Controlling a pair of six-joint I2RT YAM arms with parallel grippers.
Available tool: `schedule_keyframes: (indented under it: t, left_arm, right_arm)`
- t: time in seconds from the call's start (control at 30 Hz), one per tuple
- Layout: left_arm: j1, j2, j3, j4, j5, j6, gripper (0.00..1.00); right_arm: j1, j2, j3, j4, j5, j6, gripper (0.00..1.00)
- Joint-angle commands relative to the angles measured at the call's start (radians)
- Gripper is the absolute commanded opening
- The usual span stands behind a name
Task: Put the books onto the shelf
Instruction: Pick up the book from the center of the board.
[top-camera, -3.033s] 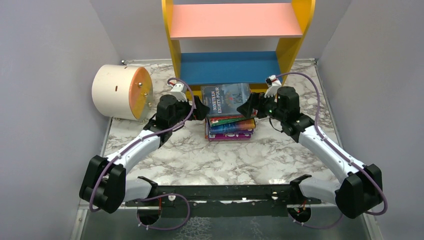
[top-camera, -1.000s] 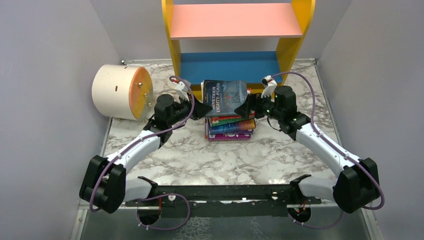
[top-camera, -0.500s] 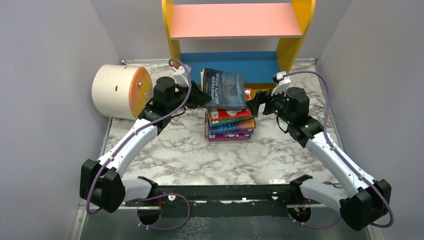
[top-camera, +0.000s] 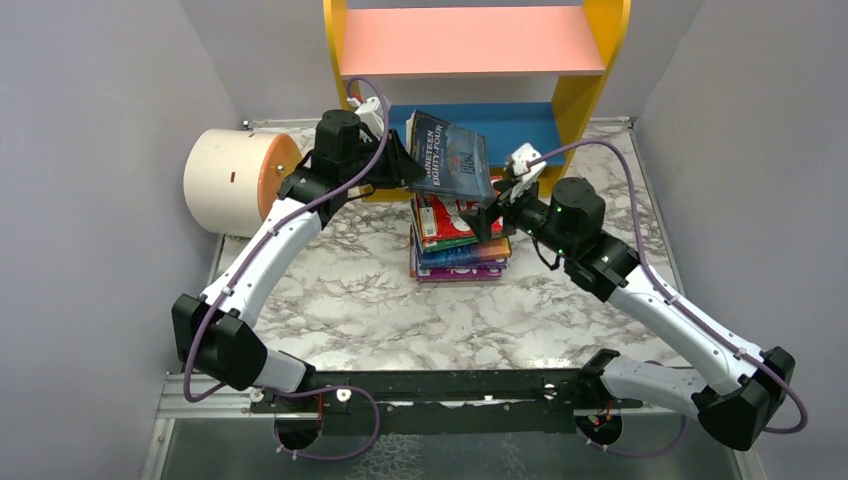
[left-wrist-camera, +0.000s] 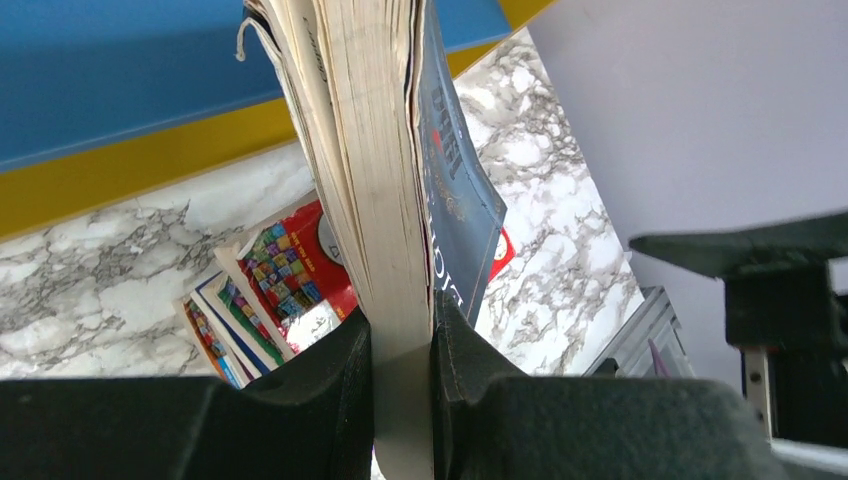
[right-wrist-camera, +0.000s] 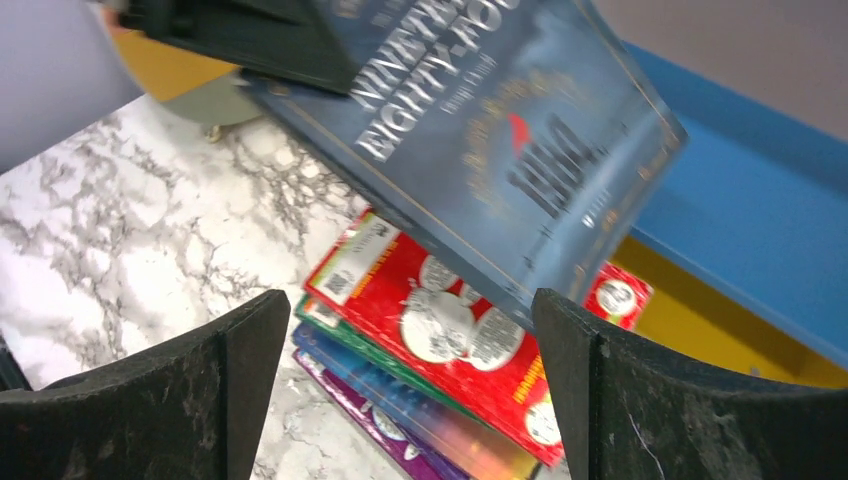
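My left gripper (top-camera: 402, 176) is shut on the page edge of the dark blue book "Nineteen Eighty Four" (top-camera: 455, 158). It holds the book tilted in the air in front of the shelf's blue lower board (top-camera: 525, 122). In the left wrist view the page block (left-wrist-camera: 365, 180) stands clamped between the fingers of the left gripper (left-wrist-camera: 402, 345). The other books (top-camera: 458, 250) lie stacked on the table, a red one (right-wrist-camera: 440, 330) on top. My right gripper (top-camera: 488, 216) hangs open over that stack, just below the raised book (right-wrist-camera: 500, 130), holding nothing.
The shelf's pink upper board (top-camera: 470, 40) sits above the blue one, between yellow side panels (top-camera: 580, 95). A cream cylinder with an orange end (top-camera: 235, 180) lies at the left on the marble table (top-camera: 380, 310). Grey walls close in on both sides.
The left gripper has lifted the blue book off the stack, up and back toward the shelf. The right gripper has stayed open and risen over the stack.
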Motion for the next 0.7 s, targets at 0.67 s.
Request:
schedule_keyframes:
  t: [0.67]
  left_arm:
    - [-0.003, 0.006, 0.164, -0.112, 0.053, -0.023, 0.00]
  right_arm:
    - [0.351, 0.310, 0.122, 0.204, 0.593, -0.347, 0.85]
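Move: The dark Nineteen Eighty-Four book is already up in the left hand, its middle about 7 cm to that hand's right and 4 cm ahead, roughly level. From the open right hand it lies some 8 cm left and 9 cm ahead, also about level. The red book topping the stack is about 13 cm below the right hand, 5 cm left and 2 cm ahead; the blue shelf board is some 17 cm ahead, 4 cm left and 15 cm lower. The dark book keeps hanging from the left hand, which holds its pinch nearly in place and only tips about 5 degrees. Towards the book's near, spine-side edge the right hand swings roughly 7 cm left, first drawing slightly back, then sinking and edging forward about 3 cm while rolling its left side down some 20 degrees; its fingers stay wide open. ##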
